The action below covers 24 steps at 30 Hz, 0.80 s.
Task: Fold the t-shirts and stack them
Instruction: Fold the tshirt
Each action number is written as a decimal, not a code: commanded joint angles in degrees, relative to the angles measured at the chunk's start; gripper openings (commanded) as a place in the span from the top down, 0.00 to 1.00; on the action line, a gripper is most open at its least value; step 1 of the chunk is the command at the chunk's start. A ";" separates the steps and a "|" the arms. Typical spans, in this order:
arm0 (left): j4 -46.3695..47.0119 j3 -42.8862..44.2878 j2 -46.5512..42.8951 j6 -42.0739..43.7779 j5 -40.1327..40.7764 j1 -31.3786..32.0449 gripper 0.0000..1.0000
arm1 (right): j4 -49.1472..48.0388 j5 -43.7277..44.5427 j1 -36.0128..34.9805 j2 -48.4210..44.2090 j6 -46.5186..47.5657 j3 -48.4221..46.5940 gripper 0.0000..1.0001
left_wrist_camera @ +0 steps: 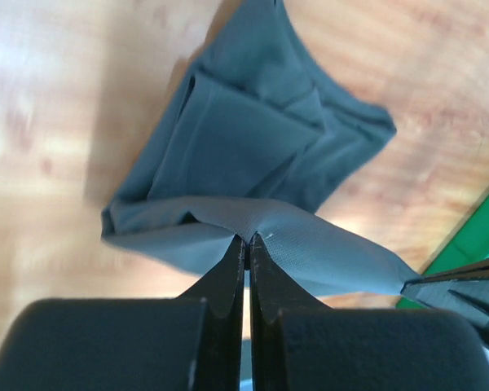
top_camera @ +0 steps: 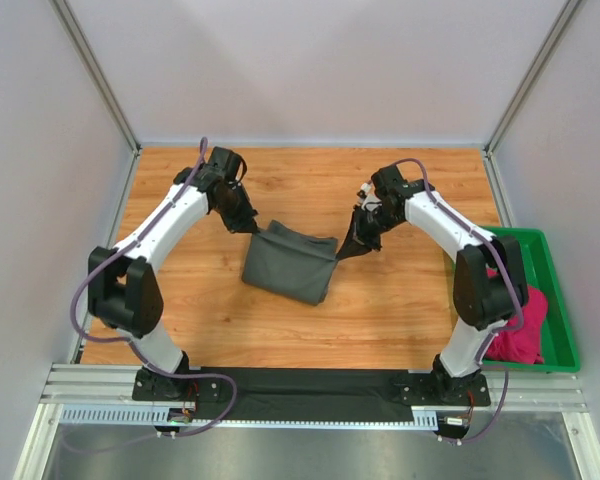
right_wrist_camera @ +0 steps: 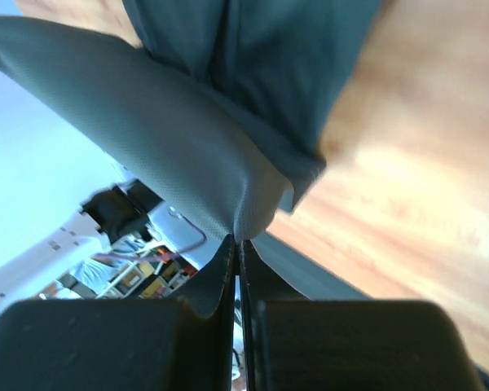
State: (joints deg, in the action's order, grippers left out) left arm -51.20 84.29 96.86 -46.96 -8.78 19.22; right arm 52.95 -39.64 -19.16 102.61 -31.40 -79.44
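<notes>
A dark charcoal grey t-shirt hangs partly folded over the middle of the wooden table. My left gripper is shut on its left top corner; the left wrist view shows the cloth pinched at the fingertips. My right gripper is shut on its right top corner, also seen in the right wrist view, where the cloth stretches between the two grippers. A magenta-pink t-shirt lies crumpled in the green tray.
The green plastic tray stands at the table's right edge, beside the right arm's base. A metal frame post and grey walls bound the table at back and sides. A black strip runs along the near edge.
</notes>
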 commanded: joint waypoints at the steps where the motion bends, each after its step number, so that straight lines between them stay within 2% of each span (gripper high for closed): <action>1: 5.04 7.44 6.83 6.70 -4.12 -2.26 1.00 | 0.47 -2.72 2.53 8.11 2.30 -8.17 0.99; 4: 7.59 14.04 14.74 9.77 -5.81 -3.13 1.00 | -3.79 -1.32 4.82 12.51 1.87 -11.87 0.97; 8: 9.01 24.32 26.59 12.41 -9.15 -3.67 1.00 | -2.60 -0.97 7.55 21.56 2.56 -19.77 0.98; 10: 9.97 29.34 29.78 12.77 -9.76 -3.75 1.00 | -3.19 -0.18 8.34 24.46 2.83 -22.51 0.98; 14: 13.49 33.65 36.55 13.91 -13.28 -4.02 0.81 | -2.16 -0.62 8.87 27.64 2.74 -26.90 0.91; 15: 12.19 36.53 37.34 15.48 -12.24 -3.93 0.75 | -2.23 -0.70 8.96 27.47 2.75 -26.91 0.86; 16: 11.39 37.69 37.70 16.45 -11.27 -4.02 0.58 | -2.67 -0.10 8.96 27.12 2.75 -26.04 0.81; 17: 10.25 38.74 37.53 17.68 -9.78 -4.02 0.53 | -2.85 1.30 9.05 26.16 3.18 -25.94 0.75; 18: 8.50 39.71 36.74 18.82 -4.90 -4.11 0.53 | -1.89 2.88 9.40 25.72 3.71 -26.03 0.68; 22: 10.32 34.46 25.96 23.92 4.46 -3.93 0.38 | 1.01 14.63 10.19 22.64 7.13 -26.91 0.61; 24: 11.74 29.72 22.51 25.33 6.30 -4.02 0.38 | 3.03 18.26 9.58 20.54 9.16 -28.14 0.58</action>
State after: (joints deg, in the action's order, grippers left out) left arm -41.39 116.62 130.32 -27.44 -9.47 15.64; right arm 52.64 -30.85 -9.69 129.49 -26.41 -103.83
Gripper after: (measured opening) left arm 0.613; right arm 0.404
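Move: Both hands hold the hem corners of the folded t-shirt above the table. The left hand's corner goes to bare table about 16 cm ahead, 4 cm right and 8 cm down; the right's to a spot some 14 cm ahead, 3 cm right and 8 cm below. The shirt's loose far edge lies roughly 13 cm right of the left hand and 1 cm back, and 10 cm left and 6 cm ahead of the right, 8 cm beneath both. Both hands carry the t-shirt's hem forward some 15 cm and down 8 cm to the table, then open, releasing. ##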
